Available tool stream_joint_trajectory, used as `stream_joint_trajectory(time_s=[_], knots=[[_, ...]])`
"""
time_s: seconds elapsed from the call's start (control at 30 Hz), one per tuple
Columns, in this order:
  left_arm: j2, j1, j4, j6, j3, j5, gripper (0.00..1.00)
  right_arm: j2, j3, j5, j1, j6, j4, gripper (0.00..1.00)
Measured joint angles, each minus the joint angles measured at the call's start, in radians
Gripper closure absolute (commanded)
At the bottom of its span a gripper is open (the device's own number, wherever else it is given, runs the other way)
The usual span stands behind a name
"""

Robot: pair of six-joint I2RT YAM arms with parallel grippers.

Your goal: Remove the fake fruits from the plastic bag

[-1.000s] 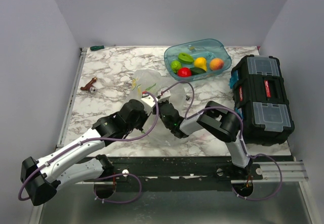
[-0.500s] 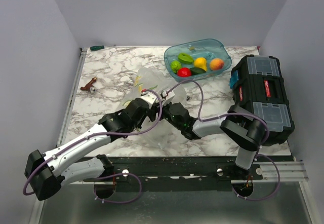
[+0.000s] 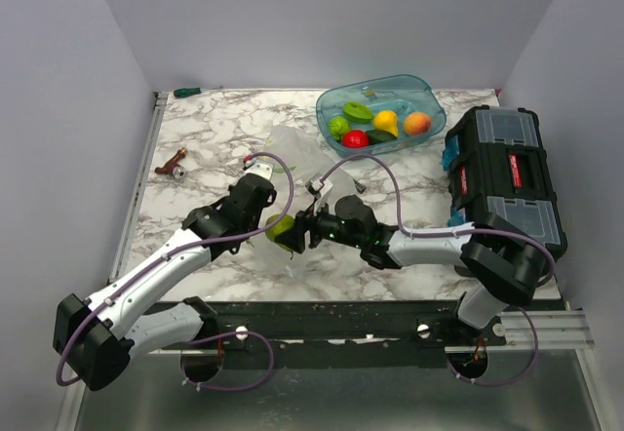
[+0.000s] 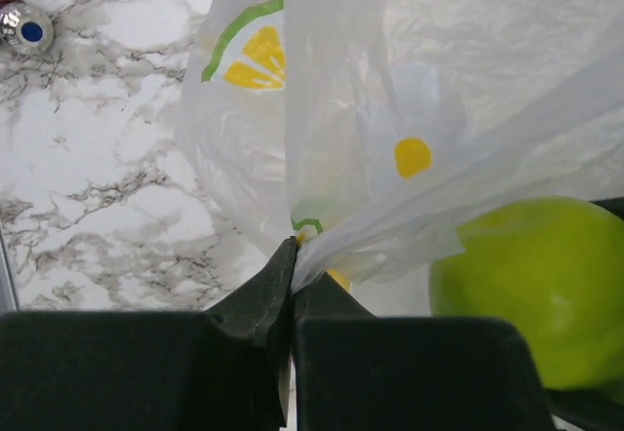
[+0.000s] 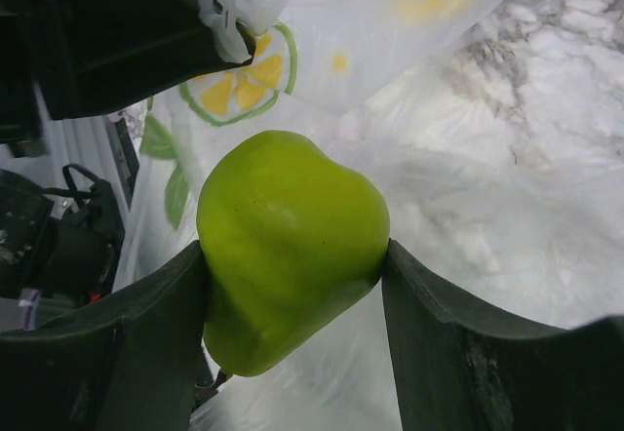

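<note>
The plastic bag (image 3: pixel 292 154), thin and see-through with lemon-slice prints, hangs crumpled over the marble table (image 3: pixel 214 124). My left gripper (image 3: pixel 259 168) is shut on a fold of the plastic bag (image 4: pixel 390 80), pinched right at the fingertips (image 4: pixel 292 248). My right gripper (image 3: pixel 291 235) grips a glossy light green fake fruit (image 3: pixel 281 226), held outside the bag just in front of it. In the right wrist view that green fruit (image 5: pixel 292 246) fills the gap between both fingers (image 5: pixel 146 333). The same green fruit (image 4: pixel 531 285) shows in the left wrist view.
A teal oval tub (image 3: pixel 425 92) at the back holds green, red, yellow and dark green fruits and an orange peach-like ball (image 3: pixel 417 122). At the right stands a black toolbox (image 3: pixel 505 187). A small brown and metal object (image 3: pixel 173 166) and a green-handled screwdriver (image 3: pixel 185 91) lie at the left.
My right gripper has drawn back out of the bag toward the near side with the green fruit. My left gripper has moved farther back, holding the bag's edge.
</note>
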Motion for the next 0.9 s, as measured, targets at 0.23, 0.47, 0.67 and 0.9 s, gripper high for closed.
stream_joint_trajectory(time_s=[0.23,0.47,0.67,0.9], knots=[[0.042,0.045,-0.061,-0.058,0.011,-0.070,1.00,-0.156,-0.035,-0.007,0.000,0.034,-0.055,0.83],[0.032,0.148,-0.107,-0.131,0.030,-0.140,1.00,-0.300,-0.062,0.055,0.000,0.051,-0.103,0.85],[-0.051,0.220,-0.132,-0.178,0.031,-0.201,1.00,-0.379,-0.090,0.172,0.000,0.055,-0.177,0.90],[-0.171,0.244,-0.100,-0.180,0.029,-0.214,1.00,-0.475,-0.099,0.323,0.000,0.047,-0.298,0.94]])
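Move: My right hand already grips the green pear at the bag's mouth. The bin it goes to has its middle about 34 cm ahead, 25 cm right and some 9 cm below; in it, the tomato is 28 cm ahead and 17 cm right, while the black bar lies 16 cm ahead, 17 cm right, 12 cm down. From my left hand, pinching the bag, the hammer is about 15 cm ahead, 25 cm left and 14 cm below; the pear is 6 cm back, 7 cm right, slightly lower. I part the bag and the fruit: my left hand keeps its pinch on the plastic and draws it about 10 cm left towards the hammer, turning counter-clockwise some 30 degrees and rising near the end. Holding the pear, my right hand first lifts about 8 cm, then swings roughly as far right, away from the bag, turning clockwise. ##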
